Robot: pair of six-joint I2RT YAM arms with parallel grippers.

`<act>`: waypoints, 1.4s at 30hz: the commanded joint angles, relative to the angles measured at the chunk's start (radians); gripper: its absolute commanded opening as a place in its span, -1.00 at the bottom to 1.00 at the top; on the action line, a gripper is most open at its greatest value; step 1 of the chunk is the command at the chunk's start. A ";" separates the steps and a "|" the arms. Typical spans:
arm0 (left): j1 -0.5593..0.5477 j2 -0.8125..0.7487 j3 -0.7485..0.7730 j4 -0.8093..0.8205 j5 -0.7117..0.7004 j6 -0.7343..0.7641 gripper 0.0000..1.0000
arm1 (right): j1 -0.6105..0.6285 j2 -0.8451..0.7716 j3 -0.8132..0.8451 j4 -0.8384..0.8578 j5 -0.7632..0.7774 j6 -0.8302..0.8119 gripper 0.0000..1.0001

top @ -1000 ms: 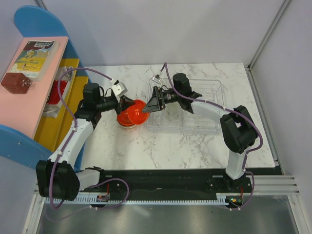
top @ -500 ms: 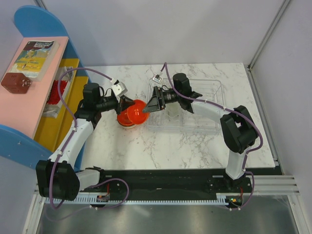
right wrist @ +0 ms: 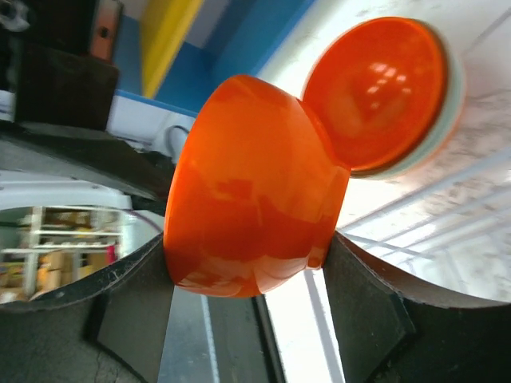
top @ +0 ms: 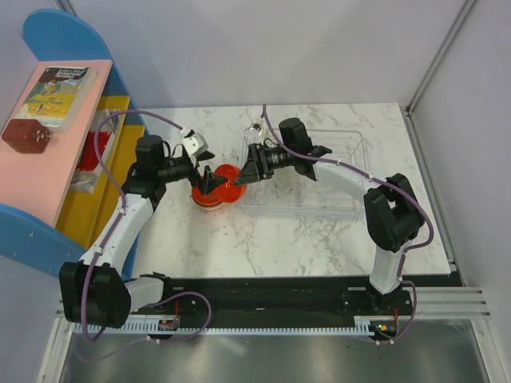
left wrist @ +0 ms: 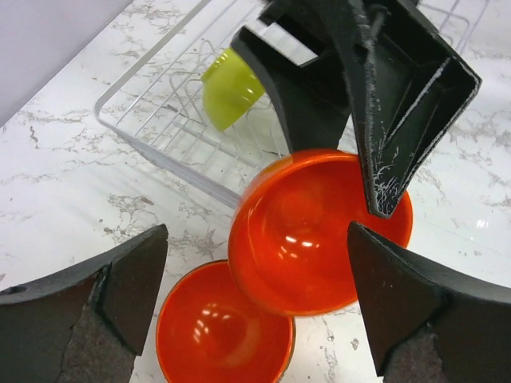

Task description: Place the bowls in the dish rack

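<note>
An orange bowl (top: 228,185) hangs tilted just outside the left wall of the clear dish rack (top: 351,171). My right gripper (top: 242,177) is shut on it, with a finger on either side of the bowl (right wrist: 247,191). The left gripper (top: 209,183) stands open around the same bowl (left wrist: 319,231), and its fingers do not touch it. Below, on the table, a second orange bowl (left wrist: 219,331) sits nested in a pale mint one (right wrist: 452,120). A lime green bowl (left wrist: 227,88) rests on its side inside the rack (left wrist: 152,128).
A blue, pink and yellow shelf (top: 56,144) with a book on top stands along the table's left edge. The marble table (top: 263,239) runs to a white wall at the back and right.
My left gripper has opened and let go of the orange bowl. The right gripper has closed on it and now holds it alone, nudged slightly towards the rack.
</note>
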 commanded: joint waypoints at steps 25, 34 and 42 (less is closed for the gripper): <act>0.282 -0.132 -0.070 -0.170 0.096 -0.028 0.99 | -0.004 -0.279 0.243 -0.848 0.926 -1.112 -1.00; 0.293 -0.131 -0.099 -0.162 0.107 -0.031 0.99 | 0.037 -0.247 0.234 -0.910 0.937 -1.190 -1.00; 0.297 -0.126 -0.107 -0.150 0.116 -0.035 0.99 | 0.083 -0.179 0.217 -0.901 1.063 -1.221 -1.00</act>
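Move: The right hand already holds the red bowl. Its place in the dish rack is about 17 cm to the right, 3 cm ahead and 13 cm below, with the green bowl some 6 cm beyond that place. The remaining stack is about 12 cm left of the right hand, level with it and 15 cm below. From the left hand, the stack is about 3 cm left, 1 cm ahead and 16 cm below, and the held bowl is 6 cm right and 2 cm back. Keeping its pinch on the red bowl, the right hand carries it about 16 cm right and a little forward over the rack, arching up some 5 cm and sinking again, while its fingers swing from pointing left to mostly down. The left hand, already wide open, pulls off left, then eases back and down, still open. ##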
